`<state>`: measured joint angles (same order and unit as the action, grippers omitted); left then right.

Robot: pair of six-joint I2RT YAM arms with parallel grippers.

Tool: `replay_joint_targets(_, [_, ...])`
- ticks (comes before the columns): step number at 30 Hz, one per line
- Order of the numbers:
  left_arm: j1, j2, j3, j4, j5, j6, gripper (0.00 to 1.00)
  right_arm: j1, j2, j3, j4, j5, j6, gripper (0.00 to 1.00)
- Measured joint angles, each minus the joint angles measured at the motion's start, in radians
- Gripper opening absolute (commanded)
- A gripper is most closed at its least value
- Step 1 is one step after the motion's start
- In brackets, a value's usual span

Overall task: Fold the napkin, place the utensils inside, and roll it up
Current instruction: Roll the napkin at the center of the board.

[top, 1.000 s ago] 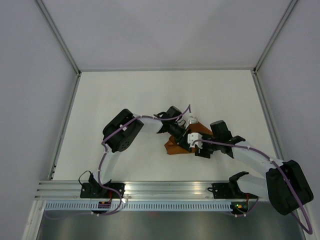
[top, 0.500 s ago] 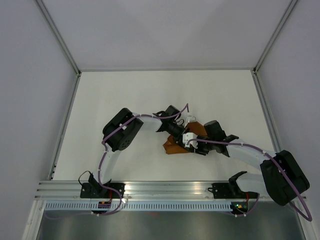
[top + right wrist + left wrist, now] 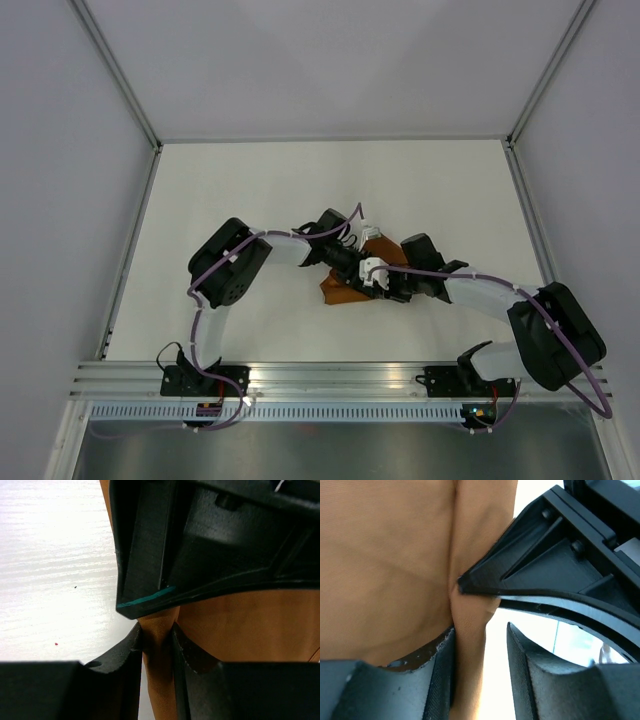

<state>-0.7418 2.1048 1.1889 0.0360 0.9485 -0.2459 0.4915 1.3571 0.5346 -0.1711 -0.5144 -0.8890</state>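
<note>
The rust-orange napkin point(image 3: 340, 291) lies bunched mid-table under both grippers. In the left wrist view the napkin point(image 3: 395, 555) fills the upper left, and a raised fold of it rests against one pad. A bright gap separates that fold from the other pad, so the left gripper point(image 3: 482, 645) is open. The right gripper point(image 3: 156, 635) is shut on a narrow fold of the napkin point(image 3: 250, 625), with both pads pressing it. From above, the left gripper point(image 3: 355, 267) and the right gripper point(image 3: 380, 285) meet tip to tip over the cloth. The utensils are hidden.
White tabletop point(image 3: 250, 200) surrounds the cloth, bounded by grey walls and a metal rail point(image 3: 320, 375) at the near edge. Each wrist view is crowded by the other gripper's black finger point(image 3: 555, 565). A thin teal line point(image 3: 145, 599) runs along one black edge.
The left gripper's jaws have parted from the fold they were pinching. The right gripper has shut on the napkin. Both arms and the cloth have shifted slightly left.
</note>
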Motion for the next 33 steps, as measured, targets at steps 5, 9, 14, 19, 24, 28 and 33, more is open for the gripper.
replay_joint_targets(5, [0.029, -0.104, -0.098, 0.060, -0.109, -0.066, 0.49, -0.024, 0.055, 0.056, -0.050, -0.044, -0.002, 0.14])
replay_joint_targets(9, [0.054, -0.225, -0.177, 0.118, -0.227, -0.112, 0.47, -0.063, 0.124, 0.130, -0.131, -0.106, -0.016, 0.14])
replay_joint_targets(14, [0.063, -0.418, -0.329, 0.248, -0.427, -0.146, 0.45, -0.117, 0.239, 0.248, -0.265, -0.192, -0.058, 0.13])
replay_joint_targets(19, [0.050, -0.604, -0.544, 0.412, -0.658, -0.151, 0.48, -0.170, 0.381, 0.389, -0.436, -0.286, -0.121, 0.13])
replay_joint_targets(24, [-0.063, -0.683, -0.670, 0.557, -0.890, -0.070, 0.61, -0.209, 0.496, 0.500, -0.581, -0.359, -0.161, 0.13])
replay_joint_targets(28, [-0.250, -0.668, -0.714, 0.710, -1.056, 0.119, 0.67, -0.223, 0.566, 0.569, -0.667, -0.389, -0.171, 0.13])
replay_joint_targets(33, [-0.394, -0.546, -0.674, 0.794, -1.150, 0.380, 0.72, -0.228, 0.609, 0.615, -0.726, -0.398, -0.176, 0.13])
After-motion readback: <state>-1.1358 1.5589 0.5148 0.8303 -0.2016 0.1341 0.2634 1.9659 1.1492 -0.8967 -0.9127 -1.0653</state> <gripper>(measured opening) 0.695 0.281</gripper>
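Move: The napkin roll runs left to right between my left hand's already open fingers, its middle about 1 cm right of that hand and 2 cm below, level front to back. My right hand still grips the roll about 6 cm right of my left and 1 cm lower; from the right, the roll's middle is about 5 cm left at its own height. The loose part lies 6 cm ahead of my left hand, 2 cm right and 3 cm below. I keep the roll pinched in my right fingers and turn that wrist forward some 40 degrees, tipping it over towards the loose part as the hand creeps 2 cm forward. Meanwhile my left hand lifts off forward, left and up about 8 cm, then swings back and right, opening wider and winding its wrist back until its fingers point forward-right above the roll. ##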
